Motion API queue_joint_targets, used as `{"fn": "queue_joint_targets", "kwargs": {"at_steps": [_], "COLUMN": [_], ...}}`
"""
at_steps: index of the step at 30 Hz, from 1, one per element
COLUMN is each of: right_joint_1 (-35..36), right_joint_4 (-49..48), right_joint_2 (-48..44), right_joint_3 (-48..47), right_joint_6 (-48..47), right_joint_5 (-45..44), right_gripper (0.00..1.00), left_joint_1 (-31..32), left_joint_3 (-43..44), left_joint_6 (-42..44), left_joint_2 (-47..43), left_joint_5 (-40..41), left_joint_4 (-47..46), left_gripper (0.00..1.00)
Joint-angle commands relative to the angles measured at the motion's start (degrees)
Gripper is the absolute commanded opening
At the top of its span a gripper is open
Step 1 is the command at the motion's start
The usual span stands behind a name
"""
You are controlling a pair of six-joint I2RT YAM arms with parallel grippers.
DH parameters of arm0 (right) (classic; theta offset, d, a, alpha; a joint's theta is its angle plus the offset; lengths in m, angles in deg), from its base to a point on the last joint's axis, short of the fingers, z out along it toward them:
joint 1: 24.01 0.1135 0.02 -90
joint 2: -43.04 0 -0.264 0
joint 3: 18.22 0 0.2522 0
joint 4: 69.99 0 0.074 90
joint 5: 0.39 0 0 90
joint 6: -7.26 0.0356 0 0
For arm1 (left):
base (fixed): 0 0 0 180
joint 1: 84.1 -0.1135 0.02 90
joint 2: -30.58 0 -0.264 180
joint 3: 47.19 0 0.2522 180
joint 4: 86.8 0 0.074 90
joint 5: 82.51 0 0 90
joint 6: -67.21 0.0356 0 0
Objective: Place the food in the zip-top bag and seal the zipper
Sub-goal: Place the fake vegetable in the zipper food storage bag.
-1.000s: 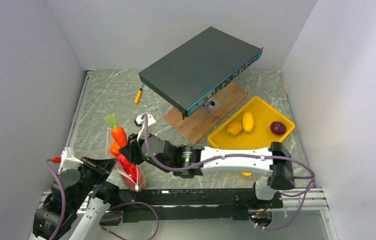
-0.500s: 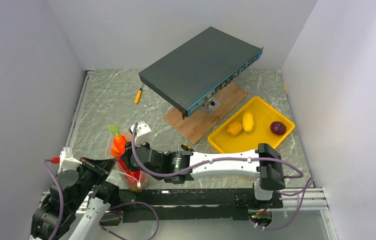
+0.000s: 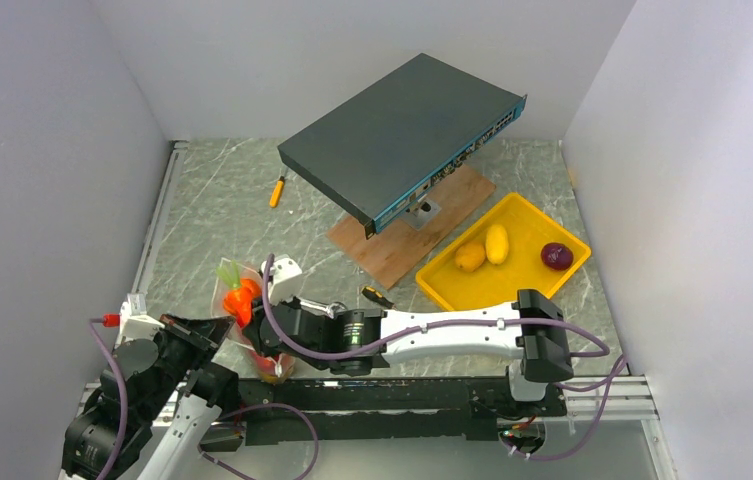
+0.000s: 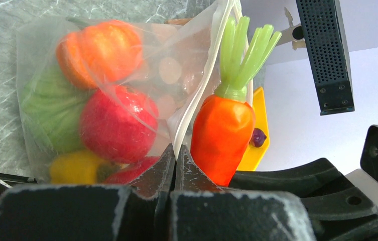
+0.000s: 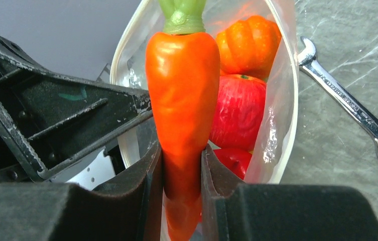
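The clear zip-top bag (image 4: 41, 65) stands open between both arms, holding an orange pumpkin (image 4: 99, 50), a red pepper (image 4: 119, 123), green cabbage (image 4: 51, 110) and a yellow pepper (image 4: 76, 168). My left gripper (image 4: 175, 150) is shut on the whitish zipper (image 4: 192, 115) strip at the mouth edge. My right gripper (image 5: 181, 165) is shut on the carrot (image 5: 181, 90), which hangs tip-down at the bag's open mouth (image 5: 287, 100), leaves pointing up. From above, the carrot (image 3: 242, 298) and the right gripper (image 3: 257, 322) sit over the bag (image 3: 222, 290), next to the left gripper (image 3: 220, 335).
A yellow tray (image 3: 512, 285) at the right holds two yellow potatoes (image 3: 497, 243) and a purple onion (image 3: 556, 255). A tilted network switch (image 3: 402, 135) stands over a wooden board (image 3: 392, 255). Screwdrivers lie at the back (image 3: 277, 190) and by the right arm (image 3: 376, 296). A wrench (image 5: 347, 103) lies beside the bag.
The right gripper has carried the carrot toward the near edge and down, from above the bag to its open mouth. The left gripper has kept its hold on the bag.
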Motion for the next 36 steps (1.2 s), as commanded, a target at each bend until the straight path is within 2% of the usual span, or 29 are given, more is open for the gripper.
{"fn": "queue_joint_targets", "kwargs": {"at_steps": [1, 8, 14, 19, 22, 28, 30, 36], "right_joint_1": [0.6, 0.7, 0.7, 0.8, 1.0, 4.1, 6.2, 12.5], "right_joint_4": [0.6, 3.1, 4.9, 4.3, 6.8, 8.3, 7.6, 5.0], "right_joint_2": [-3.2, -2.2, -1.6, -1.6, -1.1, -4.0, -6.0, -10.6], "right_joint_3": [0.3, -0.3, -1.8, -3.5, -7.3, -9.0, -6.7, 2.5], "right_joint_6": [0.5, 1.7, 1.1, -3.3, -7.4, -18.7, -22.7, -23.9], "right_joint_5": [1.6, 3.4, 2.6, 5.2, 7.1, 8.3, 9.6, 0.8], "right_gripper": [0.21, 0.27, 0.49, 0.65, 0.68, 0.76, 0.77, 0.78], "left_joint_1": [0.0, 0.0, 0.0, -0.1, -0.1, -0.1, 0.0, 0.0], "left_joint_3": [1.3, 1.1, 1.0, 1.8, 1.6, 1.4, 1.9, 2.4], "left_joint_6": [-0.1, -0.4, -0.6, -0.4, -0.6, -0.8, -0.6, -0.7], "left_joint_2": [0.2, -0.3, -0.5, -0.5, -0.8, -0.9, -0.6, -0.6], "left_joint_5": [-0.3, -0.3, -0.7, -0.3, -0.3, 0.0, 0.0, 0.6], "left_joint_4": [-1.5, -1.1, -1.2, -0.6, -0.3, -0.2, 0.1, 0.5], "left_gripper": [0.00, 0.00, 0.00, 0.00, 0.00, 0.00, 0.00, 0.00]}}
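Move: The right hand already holds the carrot by its lower half in the bag's mouth; the middle of the bag lies about 4 cm ahead of it and 9 cm below. Inside, the tomato is roughly 2 cm ahead, 1 cm left and 9 cm down, the pumpkin some 6 cm ahead, 2 cm left and 9 cm down. Outside, the wrench lies about 5 cm ahead and 9 cm right, 20 cm below. From the left hand, still pinching the rim, the bag's middle is about 3 cm ahead, 3 cm right and 9 cm down. Easing down and slightly back by about 2 cm, the right hand takes the carrot deeper into the bag, spreads its fingers wide to let go, then rises about 5 cm and backs off some 7 cm out of the bag's mouth, turning some 20 degrees counter-clockwise as the fingertips tip up. The left hand stays put, keeping the zipper rim pinched. ##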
